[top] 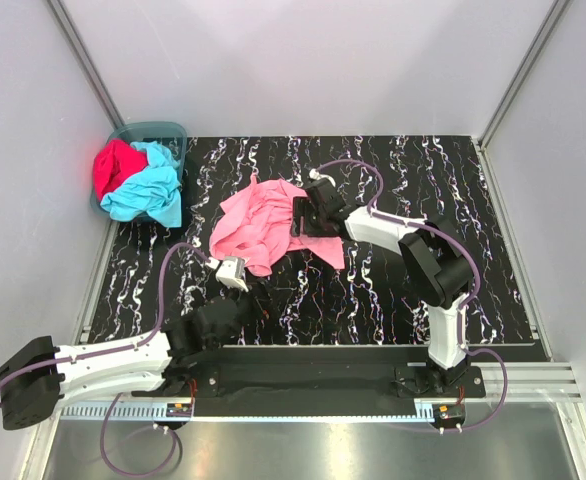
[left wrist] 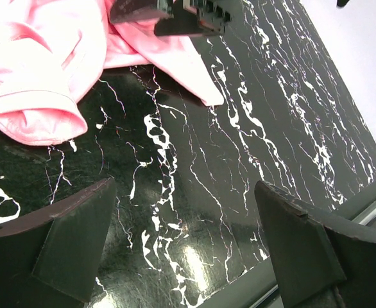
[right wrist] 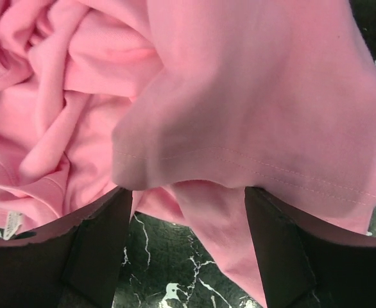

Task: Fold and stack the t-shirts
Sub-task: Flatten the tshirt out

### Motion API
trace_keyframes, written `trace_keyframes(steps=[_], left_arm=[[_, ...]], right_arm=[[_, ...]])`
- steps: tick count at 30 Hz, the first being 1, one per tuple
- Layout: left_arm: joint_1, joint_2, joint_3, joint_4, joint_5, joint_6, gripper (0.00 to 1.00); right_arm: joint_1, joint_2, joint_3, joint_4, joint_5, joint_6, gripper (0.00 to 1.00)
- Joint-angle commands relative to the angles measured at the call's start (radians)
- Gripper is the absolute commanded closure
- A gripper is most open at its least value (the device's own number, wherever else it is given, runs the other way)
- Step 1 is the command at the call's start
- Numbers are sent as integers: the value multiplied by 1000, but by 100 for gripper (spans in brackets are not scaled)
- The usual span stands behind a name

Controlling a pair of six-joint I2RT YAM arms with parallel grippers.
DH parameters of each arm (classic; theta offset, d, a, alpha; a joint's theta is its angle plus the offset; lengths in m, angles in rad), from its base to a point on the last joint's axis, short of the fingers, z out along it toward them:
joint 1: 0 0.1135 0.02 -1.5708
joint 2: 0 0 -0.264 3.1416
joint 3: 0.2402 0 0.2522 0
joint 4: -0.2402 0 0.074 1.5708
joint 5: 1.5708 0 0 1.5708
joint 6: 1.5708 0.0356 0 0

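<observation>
A light pink t-shirt [top: 258,220] lies crumpled in the middle of the table. My right gripper [top: 301,215] is down on its right side. In the right wrist view the jaws [right wrist: 187,192] stand wide, with a hemmed fold of the pink t-shirt [right wrist: 239,96] hanging between and over the fingertips; nothing is clamped. My left gripper [top: 231,272] is open just below the shirt's near edge, over bare table [left wrist: 185,192], with the pink t-shirt [left wrist: 40,77] ahead of it. A turquoise t-shirt [top: 148,190] and a red t-shirt [top: 115,168] are piled in the basket.
The teal basket [top: 158,127] stands at the table's far left corner. The black marbled table [top: 423,170] is walled in by grey panels on three sides. The right arm's gripper [left wrist: 175,16] shows at the top of the left wrist view.
</observation>
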Motion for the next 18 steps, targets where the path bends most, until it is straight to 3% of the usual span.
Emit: trace_keyframes(steps=[1, 9, 18], left_arm=[[-4, 1, -5, 25, -29, -6, 5], [-4, 32, -6, 48, -18, -12, 5], [-4, 30, -11, 52, -17, -15, 5]], right_arm=[[-2, -4, 55, 12, -12, -16, 23], [-1, -59, 112, -52, -23, -39, 22], [-1, 16, 247, -150, -40, -42, 22]])
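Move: The pink t-shirt lies rumpled right under my open right hand, its middle about 4 cm to the left, 2 cm back and 2 cm below. Its loose right corner is some 9 cm to the right and 12 cm back; the blue t-shirt in the basket is around 29 cm left and 8 cm farther out, slightly higher. From my idle left hand, the pink t-shirt's middle is roughly 18 cm straight ahead and 9 cm lower. I lift my right hand clear of the pink t-shirt with its fingers still apart and nothing pinched, rising about 5 cm, slowly at first and then faster. On the way up I ease some 2 cm forward and nearly as much to the left over the bunched cloth; the fingers keep pointing down and forward, hardly turning. ##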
